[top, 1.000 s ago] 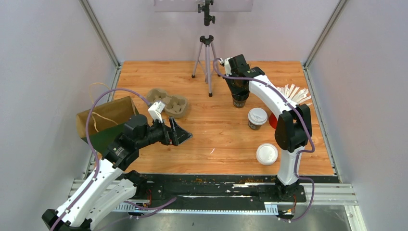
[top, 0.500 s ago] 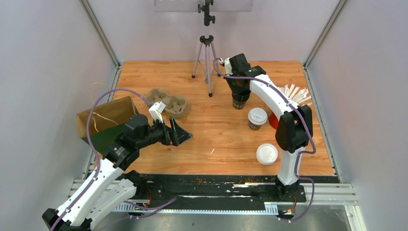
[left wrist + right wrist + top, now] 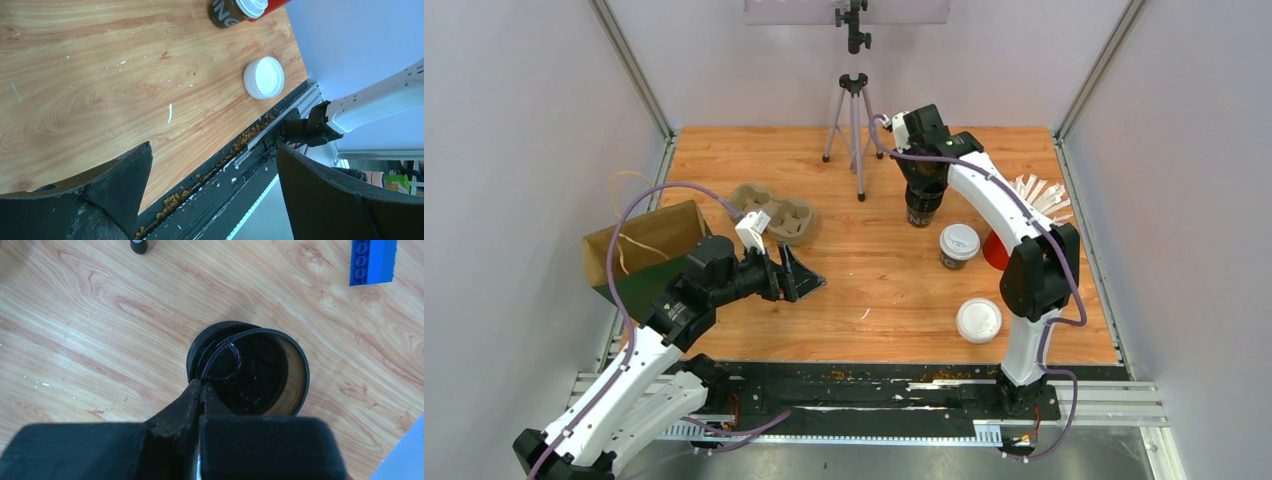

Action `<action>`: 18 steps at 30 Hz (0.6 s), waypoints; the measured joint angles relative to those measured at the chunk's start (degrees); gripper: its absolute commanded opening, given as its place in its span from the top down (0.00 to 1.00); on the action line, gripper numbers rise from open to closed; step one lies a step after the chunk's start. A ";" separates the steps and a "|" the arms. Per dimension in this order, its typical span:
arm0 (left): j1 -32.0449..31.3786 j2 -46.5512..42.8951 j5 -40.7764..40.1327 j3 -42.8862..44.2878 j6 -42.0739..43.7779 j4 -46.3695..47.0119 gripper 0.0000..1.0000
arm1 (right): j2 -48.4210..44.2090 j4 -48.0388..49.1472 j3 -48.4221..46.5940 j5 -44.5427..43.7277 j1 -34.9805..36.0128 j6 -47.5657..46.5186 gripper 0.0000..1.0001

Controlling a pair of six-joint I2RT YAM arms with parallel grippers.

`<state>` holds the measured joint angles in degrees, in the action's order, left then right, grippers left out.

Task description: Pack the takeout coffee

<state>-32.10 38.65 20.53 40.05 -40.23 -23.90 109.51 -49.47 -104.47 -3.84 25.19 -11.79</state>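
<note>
One takeout coffee (image 3: 959,245), a dark cup with a white lid, stands on the wooden table right of centre; it also shows at the top of the left wrist view (image 3: 235,9). My right gripper (image 3: 921,188) is at the back, over the black stack of lidless cups (image 3: 921,212). In the right wrist view its jaws (image 3: 201,385) are shut on the rim of the top lidless cup (image 3: 280,390), which sits tilted above the stack. My left gripper (image 3: 801,275) hovers open and empty over the table's left middle (image 3: 214,150).
A stack of white lids (image 3: 978,320) lies near the front right (image 3: 263,77). A cardboard cup carrier (image 3: 774,213) and a brown paper bag (image 3: 644,245) are at the left. A tripod (image 3: 854,130) stands at the back, white stirrers (image 3: 1039,195) and a red object (image 3: 994,250) at the right.
My right gripper has risen slightly with the lidless cup's rim still pinched. The left arm has barely moved.
</note>
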 measured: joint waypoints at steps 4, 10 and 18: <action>0.00 0.87 -0.04 0.02 0.20 0.11 0.00 | -1.79 -0.66 -0.55 -0.26 0.00 -0.57 1.00; 0.00 4.42 -0.09 4.44 3.54 -3.61 0.00 | -4.98 -1.53 -3.04 -0.74 0.31 -1.42 1.00; 0.00 10.43 -2.75 21.73 13.03 -12.92 0.00 | -9.75 -4.87 -6.93 -2.19 4.31 -0.98 1.00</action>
<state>-32.10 49.08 17.78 61.78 -27.20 -36.82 99.77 -54.35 -111.39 -6.02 29.50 -12.78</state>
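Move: The right gripper already holds the top dark cup by its near-left rim, still partly nested. The cup stack lies about 2 cm ahead and 2 cm right of this hand, its middle 9 cm below. From the same hand, the lidded cup is some 9 cm back and 9 right, the red straw cup 10 back and 18 right. From the left hand, the stack is roughly 28 cm ahead, 22 right and 15 below. Keep the right fingers shut on the cup's rim and draw it up out of the stack, about 11 cm and gathering speed. Near the top, ease back some 3 cm and slightly left, tipping the fingers up about 10 degrees. Raise the open, empty left gripper about 7 cm and a little forward, tilting it up as it climbs. ##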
